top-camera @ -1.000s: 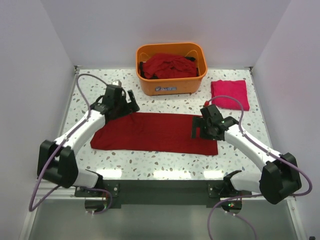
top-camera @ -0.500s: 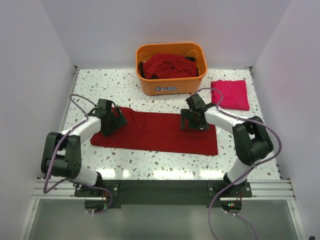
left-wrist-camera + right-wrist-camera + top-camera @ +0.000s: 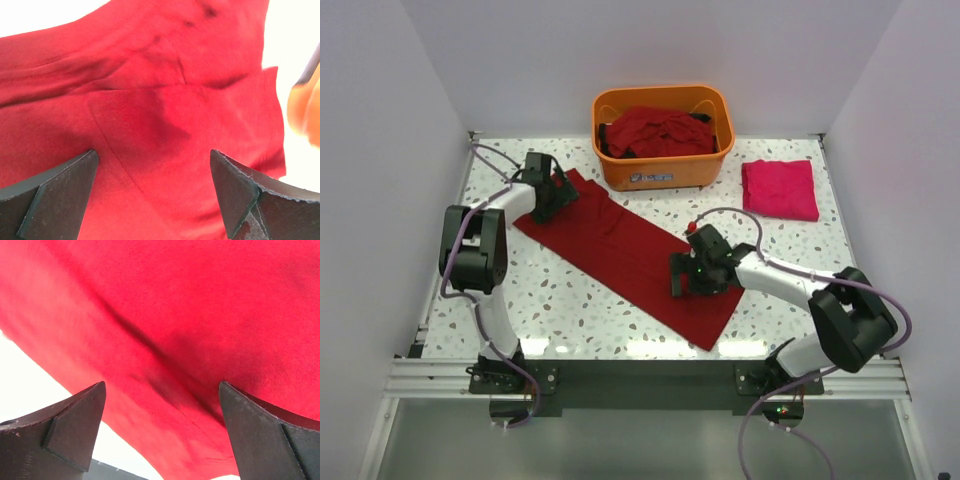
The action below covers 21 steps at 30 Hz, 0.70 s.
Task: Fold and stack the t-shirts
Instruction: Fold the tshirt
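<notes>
A dark red t-shirt [image 3: 620, 250] lies flat as a long strip, slanting across the table from far left to near right. My left gripper [image 3: 552, 195] is low over its far left end, jaws open with the cloth [image 3: 160, 90] spread beneath and nothing pinched [image 3: 154, 155]. Over the shirt's near right part my right gripper [image 3: 682, 278] also stands open [image 3: 162, 385], close above the fabric [image 3: 200, 300] near its edge. A folded pinkish-red t-shirt [image 3: 780, 188] rests at the far right. More dark red t-shirts [image 3: 655, 130] are heaped in the tub.
The orange plastic tub [image 3: 665, 175] stands at the far middle of the speckled table [image 3: 570, 310]. White walls close in the left, right and back. The metal rail with both arm bases runs along the near edge.
The shirt lay straight across the table and now lies slanted. My left gripper has moved toward the far left corner, my right gripper toward the near middle. Both jaws stayed open.
</notes>
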{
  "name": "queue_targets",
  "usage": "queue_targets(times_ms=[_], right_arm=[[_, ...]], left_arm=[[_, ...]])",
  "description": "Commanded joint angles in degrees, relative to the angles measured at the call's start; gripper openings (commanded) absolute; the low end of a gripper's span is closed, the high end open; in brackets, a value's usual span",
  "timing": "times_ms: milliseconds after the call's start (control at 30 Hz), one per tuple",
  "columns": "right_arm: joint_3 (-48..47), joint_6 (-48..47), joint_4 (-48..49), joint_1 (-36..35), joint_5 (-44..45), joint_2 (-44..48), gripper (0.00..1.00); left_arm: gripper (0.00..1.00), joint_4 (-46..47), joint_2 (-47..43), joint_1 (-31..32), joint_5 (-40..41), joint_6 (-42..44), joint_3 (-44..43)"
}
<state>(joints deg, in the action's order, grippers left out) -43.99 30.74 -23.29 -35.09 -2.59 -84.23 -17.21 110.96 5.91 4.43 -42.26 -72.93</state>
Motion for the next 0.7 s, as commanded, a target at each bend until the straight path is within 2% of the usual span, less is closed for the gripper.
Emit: queue_targets(times_ms=[0, 167, 233, 400, 467, 500, 533, 600, 667], right_arm=[[4.34, 7.30, -4.93, -5.59, -6.29, 0.55, 0.99], [2.25, 11.18, -8.08, -7.62, -0.68, 4.85, 0.99], [-2.05, 10.14, -11.67, -7.62, 3.62, 6.08, 0.99], [-11.46, 7.58, -15.56, -7.54, 6.72, 10.65, 0.99], [-13.39, 8.19, -17.92, -7.10, 9.96, 12.41, 0.99], [-13.67, 8.37, -18.98, -6.49, 10.84, 12.77, 0.99], [-13.84, 8.28, -20.81, -5.70, 11.20, 13.21, 0.99], [-12.97, 7.15, -22.23, -1.14, 10.50, 14.61, 0.99], [-10.26, 5.91, -22.94, 5.25, 8.49, 16.19, 0.99]], left_arm=[[1.00, -2.91, 8.04, -1.34, 2.08, 1.74, -2.83], [1.00, -2.39, 5.94, -2.04, 3.04, 1.65, -1.52], [1.00, -3.43, 4.36, -2.05, 3.39, 2.61, -2.04], [1.00, -6.85, -4.49, -1.43, 0.41, 5.61, -4.68], [1.00, -9.23, -8.63, 0.58, 1.02, 5.70, -3.72], [1.00, -9.94, -13.52, 1.81, 2.15, 6.05, -2.41], [1.00, -10.21, -16.27, 5.22, 2.95, 5.96, 0.91], [1.00, -10.73, -23.98, 9.97, 4.88, 6.49, 4.35], [1.00, -11.70, -28.41, 17.88, 5.42, 4.73, 9.01]])
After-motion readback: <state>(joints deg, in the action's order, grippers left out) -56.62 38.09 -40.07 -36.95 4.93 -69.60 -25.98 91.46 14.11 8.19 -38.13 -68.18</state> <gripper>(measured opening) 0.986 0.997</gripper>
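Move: Lying diagonally under both open hands, the folded red t-shirt has its middle about 17 cm back and 14 cm to the right of the left hand, a centimetre or so lower; the orange bin is some 14 cm ahead and 20 cm right of that hand. From the right hand the same middle lies roughly 5 cm ahead and 8 cm left, with the pink folded t-shirt about 25 cm ahead and 19 cm right. Swivelling the flat red t-shirt clockwise, the right hand, fingertips still on its near part, drags about 5 cm back and a little left, while the left hand slides 2 cm farther forward on its far end and holds there. Both then come free, fingers wide open: the right rises some 12 cm while going forward again, the left lifts about 9 cm, drawing back and right. ##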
